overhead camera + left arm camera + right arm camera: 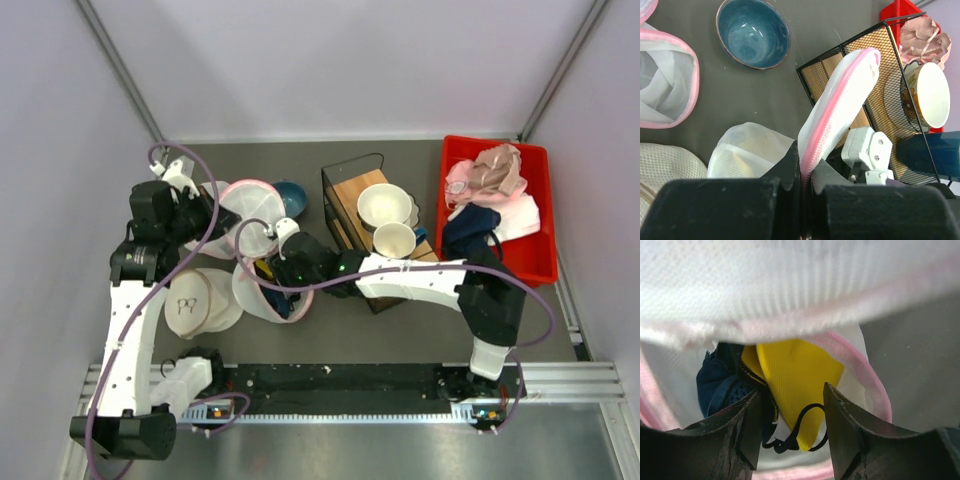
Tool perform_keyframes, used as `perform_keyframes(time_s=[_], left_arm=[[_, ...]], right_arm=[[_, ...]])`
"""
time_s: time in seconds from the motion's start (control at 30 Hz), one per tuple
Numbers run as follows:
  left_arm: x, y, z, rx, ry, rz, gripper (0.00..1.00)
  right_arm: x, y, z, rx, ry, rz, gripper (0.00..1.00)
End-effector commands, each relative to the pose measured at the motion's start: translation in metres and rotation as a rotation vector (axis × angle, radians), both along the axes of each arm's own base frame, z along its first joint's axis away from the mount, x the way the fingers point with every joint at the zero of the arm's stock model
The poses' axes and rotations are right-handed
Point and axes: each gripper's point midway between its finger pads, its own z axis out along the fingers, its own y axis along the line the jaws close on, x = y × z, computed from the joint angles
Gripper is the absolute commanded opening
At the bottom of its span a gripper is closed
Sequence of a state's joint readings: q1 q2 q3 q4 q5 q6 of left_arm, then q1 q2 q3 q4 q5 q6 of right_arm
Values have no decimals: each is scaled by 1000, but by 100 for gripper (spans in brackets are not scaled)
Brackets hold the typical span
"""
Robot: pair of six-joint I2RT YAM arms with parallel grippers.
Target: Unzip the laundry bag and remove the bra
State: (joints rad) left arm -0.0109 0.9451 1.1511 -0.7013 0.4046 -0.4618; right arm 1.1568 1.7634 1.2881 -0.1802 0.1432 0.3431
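The laundry bag [262,297] lies open on the table between the two arms, white mesh with pink zipper trim. My left gripper [213,222] [804,167] is shut on the pink-trimmed edge of the bag's flap [840,100] and holds it upright. My right gripper [275,272] [792,390] reaches into the bag's mouth [870,385]. Its fingers have closed in on either side of the yellow bra [795,375], at the cup's lower tip where a dark strap loops. Navy cloth [715,382] lies in front of the bra inside the bag.
A blue bowl [290,197] [753,31] stands behind the bag. A black wire rack [350,190] to the right holds cream bowls [385,207]. A red bin [535,230] of pink garments sits far right. A flat white round bag [197,303] and another pink-trimmed bag [665,80] lie left.
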Motion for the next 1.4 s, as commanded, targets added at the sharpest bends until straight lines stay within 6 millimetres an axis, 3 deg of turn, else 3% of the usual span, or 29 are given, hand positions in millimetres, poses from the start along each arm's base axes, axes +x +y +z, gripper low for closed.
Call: perform_keyframes(time_s=[0.0, 0.1, 0.17, 0.23, 0.37, 0.6, 0.8, 0.83, 0.87, 1.0, 1.17, 1.27, 1.37], left_arm=[[6, -3, 10, -3, -63, -27, 0], [6, -2, 9, -1, -61, -27, 0], [6, -2, 9, 1, -61, -25, 0], [7, -1, 8, 6, -60, -16, 0], [11, 4, 1, 18, -37, 15, 0], [19, 15, -17, 26, 16, 58, 0], [24, 18, -29, 21, 72, 90, 0], [25, 19, -29, 22, 74, 95, 0], [25, 20, -29, 24, 78, 100, 0], [28, 30, -32, 50, 118, 161, 0], [32, 19, -34, -5, 145, 125, 0], [30, 13, -36, -26, 146, 96, 0], [29, 10, -42, -38, 153, 84, 0]], right_arm=[[19, 29, 38, 90, -108, -28, 49], [18, 33, 37, 100, -99, -18, 50], [17, 35, 34, 96, -93, -9, 31], [15, 32, 32, 92, -85, -6, 0], [6, 16, 60, 134, -103, 6, 0], [-4, -41, 146, 245, -240, -17, 0], [-12, -62, 198, 350, -292, -23, 0], [-13, -71, 214, 397, -311, -42, 0], [-11, -77, 212, 411, -316, -54, 0], [-9, -88, 241, 526, -298, -42, 0], [-8, -99, 264, 567, -305, -49, 0], [10, -114, 274, 557, -351, -151, 0], [40, -140, 290, 567, -398, -282, 0]])
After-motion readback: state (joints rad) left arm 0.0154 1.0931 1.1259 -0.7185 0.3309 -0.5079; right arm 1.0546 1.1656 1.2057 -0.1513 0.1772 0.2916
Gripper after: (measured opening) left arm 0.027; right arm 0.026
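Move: The bra's yellow cup lies inside the open bag just beyond the half-open right fingers, about 2 cm ahead, 2 cm left and 3 cm below. The navy garment beside it sits some 3 cm back, 3 cm left and 5 cm down from this hand. The raised mesh lid stands about 9 cm ahead, 3 left and 8 up; the rack is 9 ahead and 21 right, roughly level. From the left gripper the bra is 5 cm back, 5 right and 18 down. Slide the right fingers some 2 cm forward and left into the bag and pinch the yellow bra. Then pull it up and out, rising about 22 cm while swinging some 12 cm right towards the rack, tipping the fingers up towards level. Keep the left grip on the lid's pink edge, sinking about 5 cm and easing slightly forward and left. ##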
